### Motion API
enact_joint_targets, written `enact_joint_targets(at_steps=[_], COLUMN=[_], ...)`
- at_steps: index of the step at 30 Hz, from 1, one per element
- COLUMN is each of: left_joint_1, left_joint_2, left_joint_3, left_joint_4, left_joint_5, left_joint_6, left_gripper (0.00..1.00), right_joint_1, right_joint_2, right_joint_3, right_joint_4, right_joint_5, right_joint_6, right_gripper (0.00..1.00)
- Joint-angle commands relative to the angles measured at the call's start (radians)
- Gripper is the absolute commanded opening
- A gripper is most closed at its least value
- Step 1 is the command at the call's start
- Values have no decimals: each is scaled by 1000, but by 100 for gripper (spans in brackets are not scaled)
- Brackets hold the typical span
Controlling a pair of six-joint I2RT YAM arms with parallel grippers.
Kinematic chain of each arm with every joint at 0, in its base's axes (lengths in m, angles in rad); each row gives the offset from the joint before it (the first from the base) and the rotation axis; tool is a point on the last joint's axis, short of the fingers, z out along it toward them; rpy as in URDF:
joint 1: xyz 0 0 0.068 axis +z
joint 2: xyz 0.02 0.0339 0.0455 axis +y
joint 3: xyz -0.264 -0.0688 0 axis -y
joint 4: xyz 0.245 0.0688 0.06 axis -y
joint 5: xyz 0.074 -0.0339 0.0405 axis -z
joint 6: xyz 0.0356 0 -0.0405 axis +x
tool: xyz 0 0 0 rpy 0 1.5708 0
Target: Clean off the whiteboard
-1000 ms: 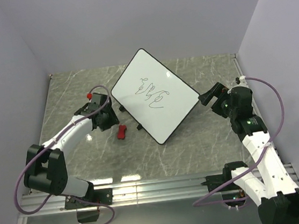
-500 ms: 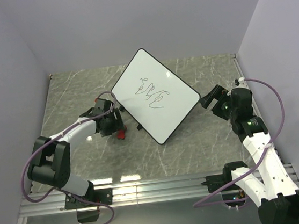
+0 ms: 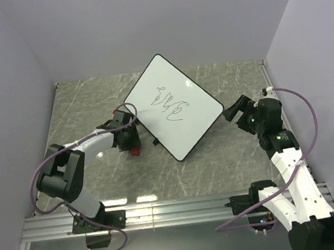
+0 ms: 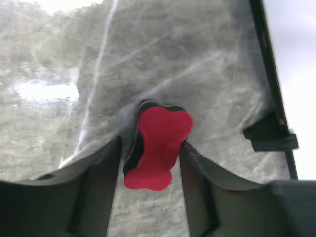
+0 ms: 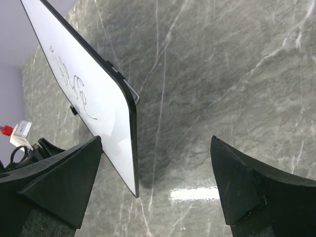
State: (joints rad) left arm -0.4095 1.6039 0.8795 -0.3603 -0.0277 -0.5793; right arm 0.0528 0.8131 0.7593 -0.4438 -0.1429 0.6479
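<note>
The whiteboard [image 3: 174,107] lies on the table turned like a diamond, with black scribbles near its middle. A small red-and-black eraser [image 3: 135,151] sits on the table just off its left edge. My left gripper [image 3: 129,144] is down over the eraser. In the left wrist view the eraser [image 4: 158,145] is between the two fingers of the left gripper [image 4: 151,141], which are closing on it; the whiteboard's rim [image 4: 269,64] is at the right. My right gripper [image 3: 233,109] is open and empty beside the board's right corner. The right wrist view shows the board [image 5: 89,98] left of the right gripper [image 5: 157,140].
Grey marble table [image 3: 219,161] with lilac walls on three sides. A black foot [image 4: 270,139] of the board is close to my left gripper's right finger. An aluminium rail [image 3: 176,208] runs along the near edge by the arm bases.
My left arm has swung right and come down onto the eraser, and its fingers are now closing on it. The whiteboard and the right arm have barely moved.
</note>
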Motion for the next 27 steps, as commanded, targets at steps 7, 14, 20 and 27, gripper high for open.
enact_joint_targets(at_steps=[7,14,20,27], left_joint_1=[-12,-17,-29,-58], left_joint_2=[53,28,-70,-121], left_joint_3=[29,52,133,295], left_joint_4=[-14,-61,-147,-235], left_joint_5=[-47,-43,-20,8], left_joint_6=[21,21,6,1], left_gripper=[26,0,0,0], right_joint_1=[5,-1,-5,-4], right_joint_2=[-26,49,188,403], right_joint_3=[0,52,120,170], right_joint_4=[14,180,263,309], right_joint_5=[6,-179,-210,-287], right_joint_6=[-42,-7,-28,-80], right_gripper=[97,98,99,93])
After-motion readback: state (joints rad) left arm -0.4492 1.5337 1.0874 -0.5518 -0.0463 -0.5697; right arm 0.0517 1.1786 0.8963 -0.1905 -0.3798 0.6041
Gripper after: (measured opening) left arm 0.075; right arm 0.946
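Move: Between the left hand's open fingers lies the eraser, its middle about 1 cm ahead and 1 cm below. The whiteboard's near clip sits some 10 cm to the right and 2 cm ahead, its far clip 12 cm ahead and 1 cm right; the whiteboard's middle is about 15 cm ahead, 20 cm right and 4 cm higher. From the right hand, the whiteboard's right corner lies roughly 10 cm ahead, 1 cm left and 11 cm below. Closing on the eraser's narrow waist, the left fingers pinch it almost in place, then lift about 7 cm, drifting some 2 cm forward and 2 cm right towards the whiteboard. The right hand, after a short wait, reaches about 7 cm forward and 4 cm left towards the whiteboard's right corner, turning over 10 degrees counter-clockwise, fingers still wide open. ##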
